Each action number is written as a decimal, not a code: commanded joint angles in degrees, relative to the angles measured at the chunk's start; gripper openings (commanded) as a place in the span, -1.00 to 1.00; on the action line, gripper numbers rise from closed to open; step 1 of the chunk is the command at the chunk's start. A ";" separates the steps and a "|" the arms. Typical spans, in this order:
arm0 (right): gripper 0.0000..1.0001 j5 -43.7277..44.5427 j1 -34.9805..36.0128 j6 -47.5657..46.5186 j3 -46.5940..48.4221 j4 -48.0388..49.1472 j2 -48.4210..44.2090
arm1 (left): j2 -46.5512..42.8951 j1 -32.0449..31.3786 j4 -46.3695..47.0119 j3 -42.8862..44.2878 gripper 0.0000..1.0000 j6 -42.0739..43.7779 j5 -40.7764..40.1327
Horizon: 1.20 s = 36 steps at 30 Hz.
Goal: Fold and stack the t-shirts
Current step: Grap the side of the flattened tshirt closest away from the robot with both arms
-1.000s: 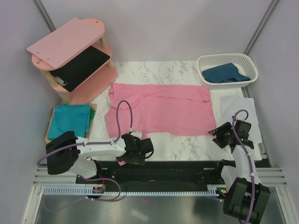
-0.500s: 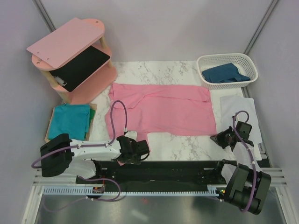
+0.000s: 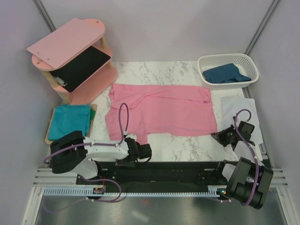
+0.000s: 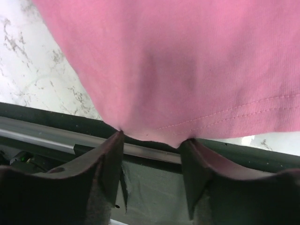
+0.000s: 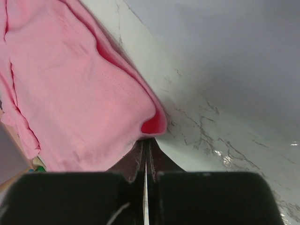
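Observation:
A light pink t-shirt lies spread flat on the marble table. My left gripper is at its near left hem. In the left wrist view its jaws stand apart, and the stitched hem of the pink t-shirt sags between the two fingertips. My right gripper is at the near right corner. In the right wrist view it is shut, pinching a fold of the pink t-shirt. A folded teal t-shirt lies in a tray on the left. A dark blue t-shirt sits crumpled in the basket.
A pink wooden shelf unit holding a black panel stands at the back left. The white basket is at the back right, with a white sheet in front of it. The wooden tray sits at the left edge. A black rail runs along the near edge.
My right gripper has closed on the pink shirt's near right corner. My left gripper's jaws have narrowed around the near hem.

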 commanded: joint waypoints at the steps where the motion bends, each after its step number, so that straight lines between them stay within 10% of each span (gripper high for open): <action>1: -1.00 -1.75 -0.65 -1.65 0.21 3.09 0.54 | 1.24 0.17 -1.04 0.81 0.02 -6.26 -8.30; 8: -1.00 -2.98 -1.09 -2.71 -0.67 4.15 1.34 | 0.80 0.17 -2.89 0.46 -0.96 -9.25 -9.44; 36: -1.00 -5.44 -1.09 -13.96 8.03 -5.26 -1.65 | -5.61 -4.84 -20.70 12.93 -0.96 -17.07 -11.98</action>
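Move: The near left corner of the pink t-shirt, with its stitched hem, already lies between my open left fingers; the table's front edge is about 2 cm ahead, and the folded teal shirt some 20 cm ahead and 25 cm left. My right fingers are shut at the t-shirt's near right corner, which is about 1 cm ahead and 1 cm right. From there the white sheet lies about 7 cm ahead and 13 cm right, the basket roughly 32 cm ahead and 7 cm right. I shut my left fingers on the hem while easing a centimetre left, pause, then raise the pinched cloth about 5 cm, swinging it some 4 cm right before starting back left. My right hand, fingers staying shut, barely stirs at first, then rises about 3 cm, drifting forward and turning some 10 degrees counter-clockwise. ##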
